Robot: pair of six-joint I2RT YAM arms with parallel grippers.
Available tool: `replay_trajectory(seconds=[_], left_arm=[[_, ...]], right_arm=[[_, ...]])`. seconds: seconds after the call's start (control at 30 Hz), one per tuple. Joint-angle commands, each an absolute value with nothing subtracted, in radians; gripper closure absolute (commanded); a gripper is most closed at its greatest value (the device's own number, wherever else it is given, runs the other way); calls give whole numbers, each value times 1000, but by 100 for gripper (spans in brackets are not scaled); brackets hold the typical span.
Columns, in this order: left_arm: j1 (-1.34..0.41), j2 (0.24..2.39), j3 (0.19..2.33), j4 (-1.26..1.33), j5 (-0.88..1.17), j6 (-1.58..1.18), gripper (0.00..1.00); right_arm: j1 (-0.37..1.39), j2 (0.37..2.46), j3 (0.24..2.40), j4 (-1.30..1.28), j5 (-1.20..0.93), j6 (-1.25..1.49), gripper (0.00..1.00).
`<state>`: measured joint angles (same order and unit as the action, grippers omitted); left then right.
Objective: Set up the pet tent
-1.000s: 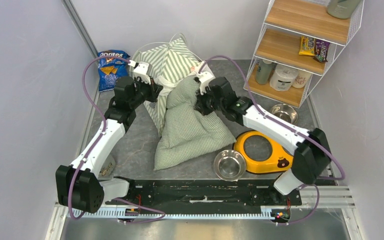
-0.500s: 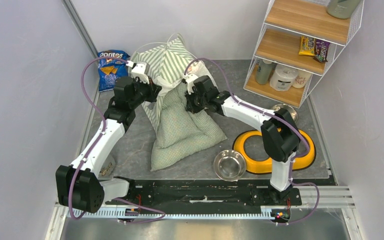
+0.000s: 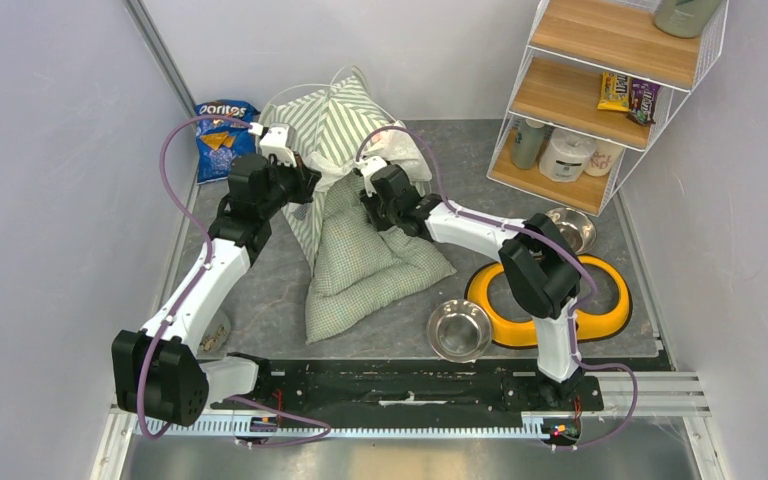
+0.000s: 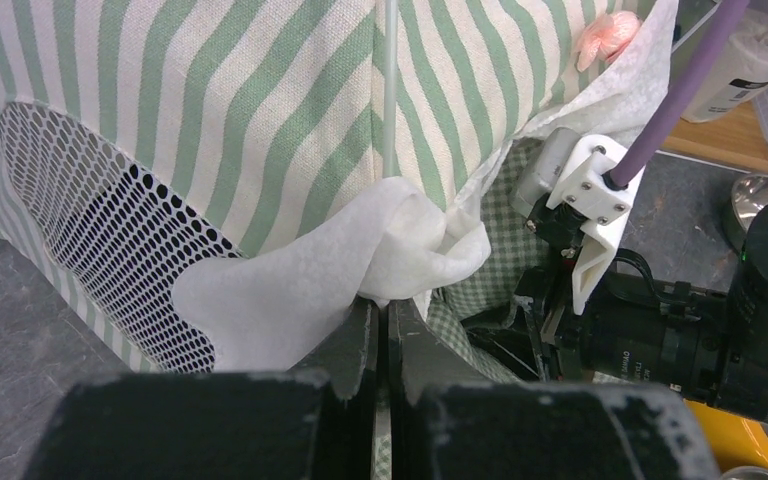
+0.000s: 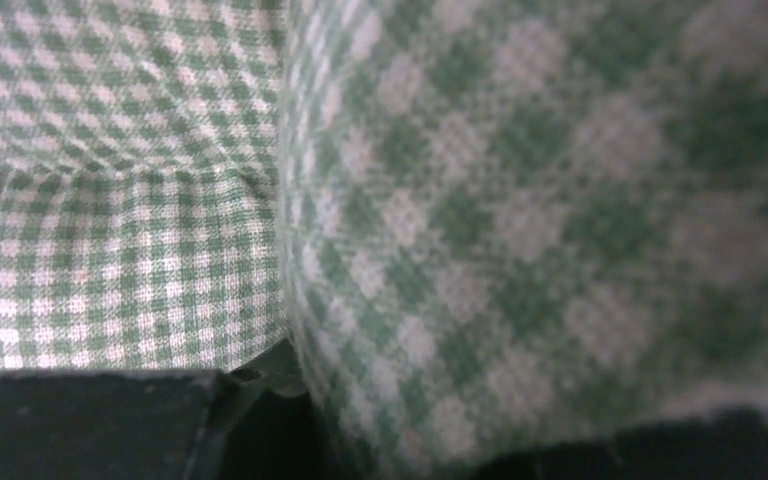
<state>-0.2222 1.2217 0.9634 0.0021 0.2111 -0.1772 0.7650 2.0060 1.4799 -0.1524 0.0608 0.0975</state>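
The pet tent, green-and-white striped with a white mesh panel, stands at the back of the table. My left gripper is shut on a white fabric flap at the tent's front edge, beside a thin pole. A green checked cushion leans out of the tent's opening. My right gripper is pressed into the cushion's upper end. In the right wrist view the cushion bulges between the parted jaws of the right gripper; I cannot tell whether they still hold it.
A Doritos bag lies at the back left. A yellow double-bowl holder and a steel bowl sit at the front right, another bowl behind them. A wire shelf with snacks stands at the back right.
My right arm has swung left and back, carrying the cushion's top toward the tent opening, and its jaws have parted a little. The left gripper has stayed shut on the flap.
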Motion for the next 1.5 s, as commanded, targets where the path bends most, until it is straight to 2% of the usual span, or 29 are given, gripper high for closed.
replay_trajectory(seconds=[0.0, 0.13, 0.37, 0.5, 0.73, 0.83, 1.2, 1.37, 1.47], left_arm=[[-235, 1224, 950, -5, 249, -253, 98], [-235, 1221, 946, -5, 255, -255, 98], [-235, 1219, 945, -8, 250, -261, 98], [-235, 1214, 945, -18, 237, -266, 98], [-235, 1210, 954, -61, 184, -286, 98], [-235, 1213, 954, -61, 181, -290, 98], [-235, 1224, 957, -63, 187, -289, 98], [-234, 1223, 959, -69, 182, -285, 98], [-235, 1221, 963, -75, 179, -277, 98]], right_arm=[[787, 2021, 1477, -10, 181, 116, 65], [787, 2014, 1472, 83, 284, 143, 49], [793, 2037, 1482, 154, 413, 176, 35], [807, 1997, 1423, 183, 454, 171, 23], [813, 1844, 1350, 27, 539, 340, 14], [813, 1806, 1318, 28, 556, 391, 3], [813, 1720, 1244, 91, 551, 400, 3], [811, 1673, 1242, 76, 577, 329, 3], [798, 1666, 1283, 28, 522, 268, 3]])
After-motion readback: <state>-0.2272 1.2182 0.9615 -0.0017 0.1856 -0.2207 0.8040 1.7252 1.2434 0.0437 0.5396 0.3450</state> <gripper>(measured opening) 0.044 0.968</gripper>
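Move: From the right gripper, down among the folds at the cushion's leading end, the tent doorway is about 6 cm ahead and level left to right, some 2 cm higher. The cushion's middle is roughly 10 cm back, straight behind and 5 cm lower; the white flap's free end hangs about 10 cm ahead, 5 cm right and 5 cm above. From the left gripper, the doorway is some 8 cm right, 2 cm ahead and 14 cm below. Open the right fingers wide to let go of the cushion while moving the gripper about 5 cm forward towards the tent doorway, rising a little. Then draw it back and off to the right and up, away from the cushion, to end some 9 cm higher, turning the wrist about 30 degrees clockwise. Keep the left gripper still and shut on the white flap at the tent's edge. ##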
